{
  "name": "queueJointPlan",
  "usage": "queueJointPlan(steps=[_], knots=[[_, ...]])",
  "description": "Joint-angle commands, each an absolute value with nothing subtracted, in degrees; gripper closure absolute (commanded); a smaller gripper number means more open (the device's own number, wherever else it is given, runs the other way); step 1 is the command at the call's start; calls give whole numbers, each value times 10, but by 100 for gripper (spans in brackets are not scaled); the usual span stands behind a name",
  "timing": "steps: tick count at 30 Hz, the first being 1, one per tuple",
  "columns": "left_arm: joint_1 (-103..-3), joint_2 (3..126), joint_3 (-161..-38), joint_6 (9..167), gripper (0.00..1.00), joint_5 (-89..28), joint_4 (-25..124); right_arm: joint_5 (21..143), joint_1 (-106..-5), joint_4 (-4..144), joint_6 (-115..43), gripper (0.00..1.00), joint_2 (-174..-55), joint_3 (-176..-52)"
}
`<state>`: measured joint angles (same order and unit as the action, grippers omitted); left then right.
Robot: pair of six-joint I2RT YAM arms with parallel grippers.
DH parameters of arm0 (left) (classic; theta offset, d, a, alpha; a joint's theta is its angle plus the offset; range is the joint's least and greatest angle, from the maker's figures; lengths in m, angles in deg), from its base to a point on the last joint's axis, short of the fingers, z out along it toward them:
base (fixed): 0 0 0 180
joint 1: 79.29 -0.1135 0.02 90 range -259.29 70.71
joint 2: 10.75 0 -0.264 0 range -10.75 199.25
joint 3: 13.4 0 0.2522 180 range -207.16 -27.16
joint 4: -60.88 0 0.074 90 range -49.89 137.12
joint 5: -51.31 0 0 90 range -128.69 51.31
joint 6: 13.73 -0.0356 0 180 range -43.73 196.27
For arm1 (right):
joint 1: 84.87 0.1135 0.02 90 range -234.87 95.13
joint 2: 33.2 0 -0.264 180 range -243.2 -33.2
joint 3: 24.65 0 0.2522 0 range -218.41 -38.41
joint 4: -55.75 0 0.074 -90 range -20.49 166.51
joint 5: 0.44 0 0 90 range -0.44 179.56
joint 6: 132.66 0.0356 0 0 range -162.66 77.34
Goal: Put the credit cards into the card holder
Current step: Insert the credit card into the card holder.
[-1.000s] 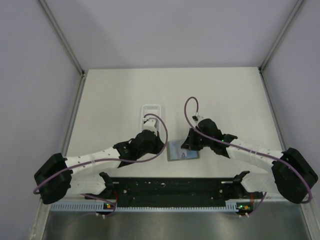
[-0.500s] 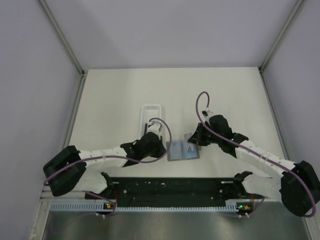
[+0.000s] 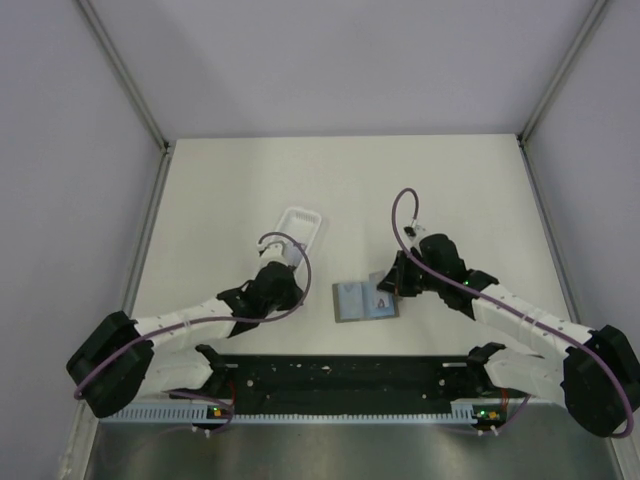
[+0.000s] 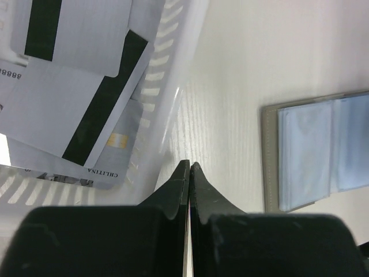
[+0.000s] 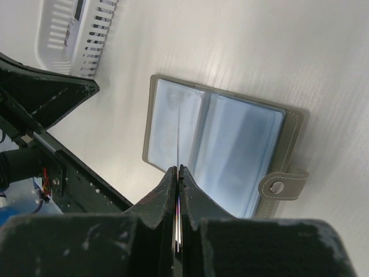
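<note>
The card holder (image 3: 358, 302) lies open on the table, its bluish pockets up (image 5: 230, 144), with its snap tab (image 5: 282, 186) at the right. My right gripper (image 3: 388, 284) (image 5: 178, 168) is shut on a credit card (image 5: 179, 135), which shows edge-on and upright over the holder's right pocket. Whether the card's edge touches the pocket I cannot tell. More credit cards (image 4: 75, 104) lie stacked in the white tray (image 3: 300, 222) (image 4: 173, 86). My left gripper (image 3: 284, 254) (image 4: 189, 165) is shut and empty, right beside the tray's near end, with the holder (image 4: 317, 156) to its right.
The white tray (image 5: 75, 29) lies tilted, left of the holder. The black rail (image 3: 340, 380) with both arm bases runs along the table's near edge. Grey walls enclose the table at the left, right and back.
My left gripper has drawn back leftward from the card holder to the tray's near end. The tray now lies tilted. My right gripper has shifted right with the card, then stayed over the holder.
</note>
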<state>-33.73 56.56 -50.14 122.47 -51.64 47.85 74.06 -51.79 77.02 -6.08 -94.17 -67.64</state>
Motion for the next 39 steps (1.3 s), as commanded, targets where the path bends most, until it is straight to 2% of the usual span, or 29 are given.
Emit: queueJointPlan(steps=[1,5,9,20,39], knots=[[-338,525,-498,1209,100,-497,520,715,-524,757,-69,100,-947,-677],[-333,538,-492,1186,100,-405,600,691,-524,754,-76,100,-976,-682],[-315,574,-495,1184,100,-371,643,671,-524,747,-86,100,-1003,-687],[-307,636,-485,1192,100,-353,695,642,-524,644,-48,100,-1037,-650],[-307,698,-485,1193,100,-334,739,673,-535,644,28,100,-1067,-647]])
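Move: The card holder lies open on the table, its middle roughly 16 cm to the right of the left hand, level with it and about 3 cm lower. The white basket's middle is some 14 cm ahead and 6 cm left of that hand. From the right hand, which already holds the card, the holder's middle is about 3 cm left, 1 cm back and 8 cm below. Lift the shut left gripper clear beside the basket by about 3 cm, swing it right some 8 cm and slightly back to the holder's left edge, turning it clockwise and rolling its left side down as it sinks again. Meanwhile keep the card pinched in the right fingers and lower it 3–4 cm towards the holder, easing left and tipping the fingers steeper. ##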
